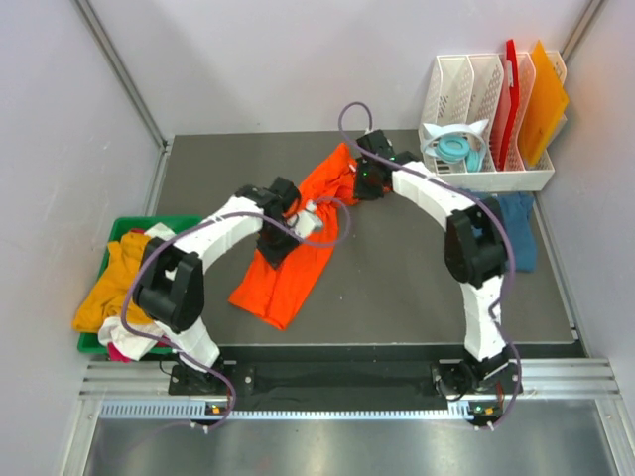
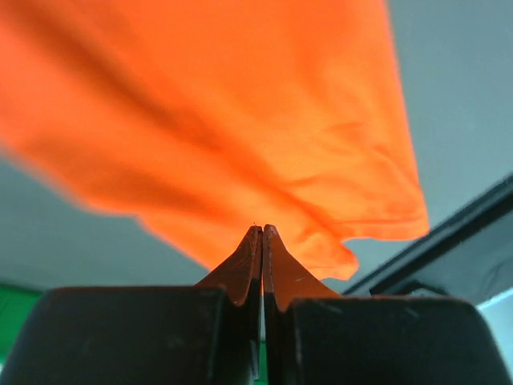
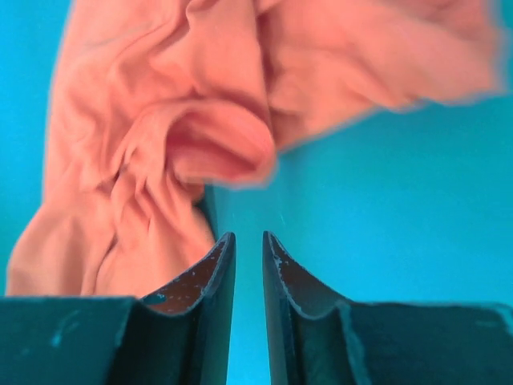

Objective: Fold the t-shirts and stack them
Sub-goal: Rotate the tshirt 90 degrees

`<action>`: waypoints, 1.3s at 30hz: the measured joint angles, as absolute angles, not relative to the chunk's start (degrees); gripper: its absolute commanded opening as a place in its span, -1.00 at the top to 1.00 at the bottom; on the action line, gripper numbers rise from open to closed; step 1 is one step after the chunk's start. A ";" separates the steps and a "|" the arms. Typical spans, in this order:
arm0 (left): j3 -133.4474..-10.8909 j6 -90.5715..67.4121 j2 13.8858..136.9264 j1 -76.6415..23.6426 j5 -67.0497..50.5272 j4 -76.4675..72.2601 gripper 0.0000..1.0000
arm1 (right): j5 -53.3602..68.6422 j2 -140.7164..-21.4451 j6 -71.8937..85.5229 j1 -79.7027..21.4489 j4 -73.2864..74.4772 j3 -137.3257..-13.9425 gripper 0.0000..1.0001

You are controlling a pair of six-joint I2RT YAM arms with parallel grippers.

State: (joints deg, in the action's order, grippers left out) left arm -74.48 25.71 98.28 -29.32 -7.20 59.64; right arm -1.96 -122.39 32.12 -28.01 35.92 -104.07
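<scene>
A bright orange t-shirt lies stretched diagonally across the dark table, from the back middle towards the front left. My left gripper sits over the shirt's middle. In the left wrist view its jaws are pressed together, with the orange cloth fanning out from the tips. My right gripper is at the shirt's far end. Its jaws stand a little apart with nothing between them. The bunched cloth lies just ahead and to the left. A dark teal-blue t-shirt lies at the right edge.
A green bin at the left holds a yellow-orange shirt, a white one and a pink one. A white rack at the back right holds a red board, an orange board and a pair of teal and white cat-ear headphones.
</scene>
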 measured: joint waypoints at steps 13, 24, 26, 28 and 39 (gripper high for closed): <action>-80.79 18.15 104.71 -9.61 -3.60 50.09 1.00 | -6.35 -103.98 31.11 -37.26 25.98 -76.71 0.60; -80.62 16.58 110.93 -9.54 -1.41 49.52 1.00 | -4.38 -104.33 33.45 -49.23 20.97 -75.75 0.58; -80.55 16.51 110.93 -9.47 -1.23 49.54 1.00 | -3.66 -105.21 33.61 -52.99 19.49 -78.30 0.56; -80.51 16.36 110.93 -9.28 -1.15 49.50 1.00 | -2.74 -106.67 33.63 -56.69 18.37 -81.06 0.54; -80.34 14.28 110.93 -6.46 -1.67 49.28 1.00 | -0.30 -113.40 34.17 -62.92 16.80 -77.06 0.54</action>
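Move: The orange t-shirt lies slantwise, its near end some 26 cm back and 25 cm to the left of the right hand, about 7 cm below; its bunched far end is only about 4 cm ahead of that hand and 6 cm left. From the left hand the t-shirt's middle is roughly 8 cm ahead and 9 cm right, 5 cm down, its near end about 8 cm straight back. The green bin stands some 31 cm to the left of the left hand and 4 cm back. The t-shirt's near end is what the right hand goes for: it hops up about 4 cm, swings back some 26 cm and left 17, dips and rises once on the way, turns about 35 degrees counter-clockwise, and sinks over the right edge there, fingers slightly open. The left hand, fingers shut, arcs about 10 cm forward and 11 left off the t-shirt and down to just above the bare table on its left, turning likewise counter-clockwise. ##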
